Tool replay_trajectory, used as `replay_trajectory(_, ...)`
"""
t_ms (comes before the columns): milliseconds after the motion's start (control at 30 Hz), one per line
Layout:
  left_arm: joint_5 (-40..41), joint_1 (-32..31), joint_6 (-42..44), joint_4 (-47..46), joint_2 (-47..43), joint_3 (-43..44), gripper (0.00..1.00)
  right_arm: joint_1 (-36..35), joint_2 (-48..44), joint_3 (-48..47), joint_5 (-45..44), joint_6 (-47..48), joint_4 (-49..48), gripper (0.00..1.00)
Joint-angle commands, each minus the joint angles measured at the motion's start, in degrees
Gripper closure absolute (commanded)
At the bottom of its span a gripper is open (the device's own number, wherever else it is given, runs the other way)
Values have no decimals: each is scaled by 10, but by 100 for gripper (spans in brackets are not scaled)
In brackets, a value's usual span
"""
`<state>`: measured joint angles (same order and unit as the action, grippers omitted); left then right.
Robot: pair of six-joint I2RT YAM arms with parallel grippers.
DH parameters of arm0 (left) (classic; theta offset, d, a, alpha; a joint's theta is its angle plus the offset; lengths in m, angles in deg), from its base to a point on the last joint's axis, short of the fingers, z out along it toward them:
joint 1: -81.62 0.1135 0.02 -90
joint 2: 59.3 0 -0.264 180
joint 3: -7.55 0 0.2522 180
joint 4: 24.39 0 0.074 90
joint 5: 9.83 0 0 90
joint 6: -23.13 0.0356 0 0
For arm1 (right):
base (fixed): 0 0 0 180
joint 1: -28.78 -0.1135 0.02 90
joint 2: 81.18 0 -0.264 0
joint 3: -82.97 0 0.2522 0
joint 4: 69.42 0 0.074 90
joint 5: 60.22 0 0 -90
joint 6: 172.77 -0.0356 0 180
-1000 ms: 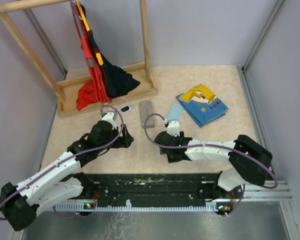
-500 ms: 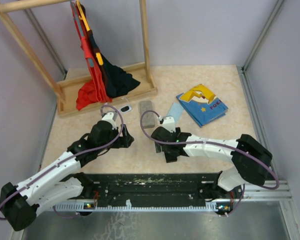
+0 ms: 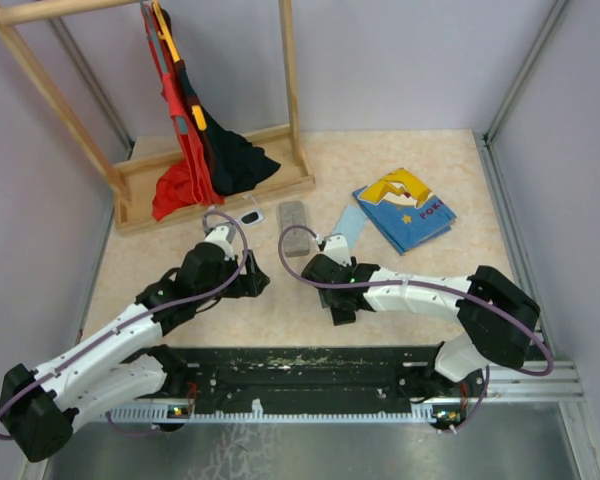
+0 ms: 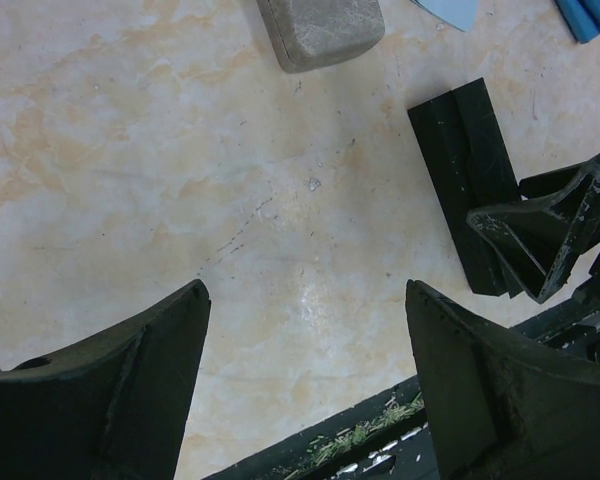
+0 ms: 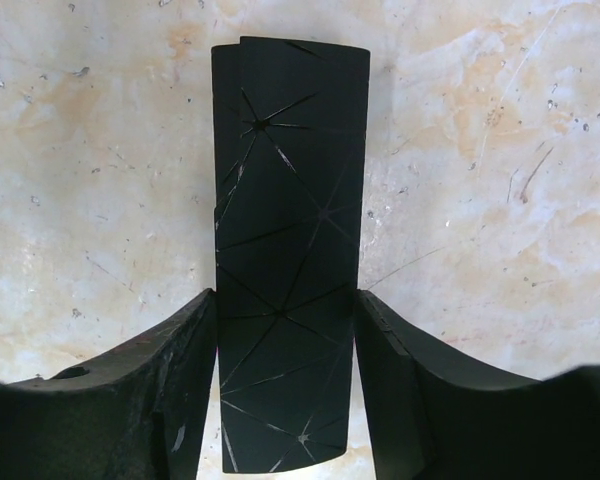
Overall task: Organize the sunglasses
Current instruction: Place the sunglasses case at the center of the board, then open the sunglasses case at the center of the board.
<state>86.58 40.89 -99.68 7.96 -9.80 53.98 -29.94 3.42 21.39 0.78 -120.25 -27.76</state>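
The white-framed sunglasses [image 3: 250,214] lie by the wooden rack's base, just beyond my left gripper. The wire-framed pair is not in view. My left gripper [image 3: 258,275] hovers over bare table, open and empty [image 4: 305,290]. My right gripper [image 3: 332,298] is shut on a black oblong case [image 5: 288,230] with a pattern of thin lines, a finger [image 5: 400,370] pressed on each long side. The case also shows in the left wrist view [image 4: 468,180], lying flat on the table with the right gripper's fingers [image 4: 545,230] at its near end.
A grey oblong case [image 3: 293,225] lies between the arms, also in the left wrist view [image 4: 320,30]. A light-blue cloth [image 3: 348,224] and a blue book [image 3: 405,210] lie to the right. A wooden rack [image 3: 215,185] with hanging clothes stands at the back left.
My right gripper has turned a little, with the black case between its fingers. The left arm has barely moved.
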Motion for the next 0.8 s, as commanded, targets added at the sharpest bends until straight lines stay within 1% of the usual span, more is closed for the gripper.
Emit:
replay_trajectory(0,-10,3,-5,-20,-1,-7,16,5,2,-18,-2,5,-6,49)
replay_trajectory(200,-13,3,-4,-28,5,-6,16,7,-27,-4,12,-4,-25,56)
replay_trajectory(467,-57,3,-4,-58,40,-1,16,26,-87,31,62,-13,-66,64)
replay_trajectory(600,-68,3,-4,-78,56,0,16,44,-113,58,86,-18,-86,76)
replay_trajectory(767,-86,2,-2,-108,82,6,17,65,-157,94,111,-30,-110,82)
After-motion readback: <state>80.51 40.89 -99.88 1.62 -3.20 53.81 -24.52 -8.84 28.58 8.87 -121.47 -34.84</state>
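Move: The black sunglasses case stands lengthwise between the right hand's open fingers, its middle roughly 1 cm ahead of that hand and 2 cm below it, neither left nor right. Measured from the right hand, the grey case lies about 18 cm ahead and 12 cm left, the light-blue cloth some 18 cm ahead and 3 cm right, both a few centimetres lower. From the left hand the black case is about 20 cm right, 1 cm ahead and 10 cm down. The black case, with the right fingertips against both its long sides, is let go as the right hand, after a short hold, rises about 2.5 cm and rolls some 15 degrees, its left side lifting. Its fingers close well in above the case, ending at the lid's free edge. The left hand, open and empty, eases 2.5 cm right and a little down towards the case. ##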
